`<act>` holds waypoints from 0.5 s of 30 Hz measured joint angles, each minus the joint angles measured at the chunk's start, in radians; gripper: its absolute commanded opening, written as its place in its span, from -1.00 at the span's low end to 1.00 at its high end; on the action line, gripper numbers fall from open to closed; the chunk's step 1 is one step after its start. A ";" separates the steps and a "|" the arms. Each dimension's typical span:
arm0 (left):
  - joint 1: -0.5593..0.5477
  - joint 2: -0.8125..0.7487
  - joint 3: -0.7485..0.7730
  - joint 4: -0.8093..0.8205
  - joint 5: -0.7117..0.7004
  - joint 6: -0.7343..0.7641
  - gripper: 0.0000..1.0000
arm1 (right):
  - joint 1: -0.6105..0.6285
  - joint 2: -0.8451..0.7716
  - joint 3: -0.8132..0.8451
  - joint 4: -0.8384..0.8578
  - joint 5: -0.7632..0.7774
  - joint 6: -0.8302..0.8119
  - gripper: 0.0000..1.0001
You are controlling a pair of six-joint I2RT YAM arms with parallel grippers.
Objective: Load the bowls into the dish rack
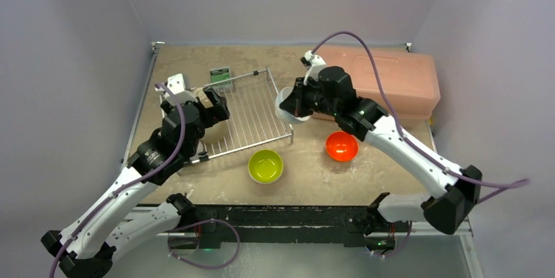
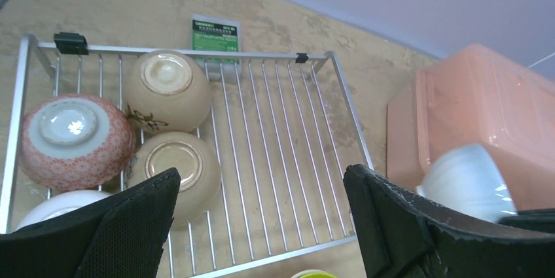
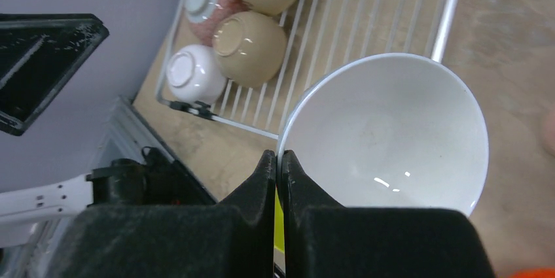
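Observation:
The silver wire dish rack lies at the table's left. Several bowls sit upside down in its left part: two beige, one red-patterned and one white. My left gripper hangs open above the rack's left half, holding nothing. My right gripper is shut on the rim of a white bowl, held tilted in the air just past the rack's right edge. A lime-green bowl and an orange bowl stand upright on the table near the front.
A pink translucent box stands at the back right, close behind my right arm. A small green card lies behind the rack. Walls close in the table on the left, back and right.

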 measured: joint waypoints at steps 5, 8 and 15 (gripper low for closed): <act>0.000 -0.011 0.023 -0.001 -0.045 0.034 0.92 | 0.002 0.186 0.049 0.181 -0.165 0.071 -1.00; 0.000 -0.021 0.024 -0.007 -0.067 0.057 0.93 | 0.007 0.301 0.064 0.262 -0.236 0.122 -1.00; 0.000 -0.018 0.024 -0.006 -0.079 0.083 0.94 | 0.014 0.532 0.118 0.369 -0.331 0.273 -1.00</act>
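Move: The right hand holds the white bowl by its rim; the rack's empty middle lies about 17 cm to its left, 5 cm ahead and 20 below. The nearer cream bowl stands some 29 cm left and level with the hand, the green bowl about 11 left and 13 back, the red bowl 16 right and 5 back. From the left hand, the empty middle is roughly 11 cm right and 6 ahead, well below. Keeping its pinch, the right hand carries the white bowl about 13 cm left, sinking some 9 towards the rack's middle. ##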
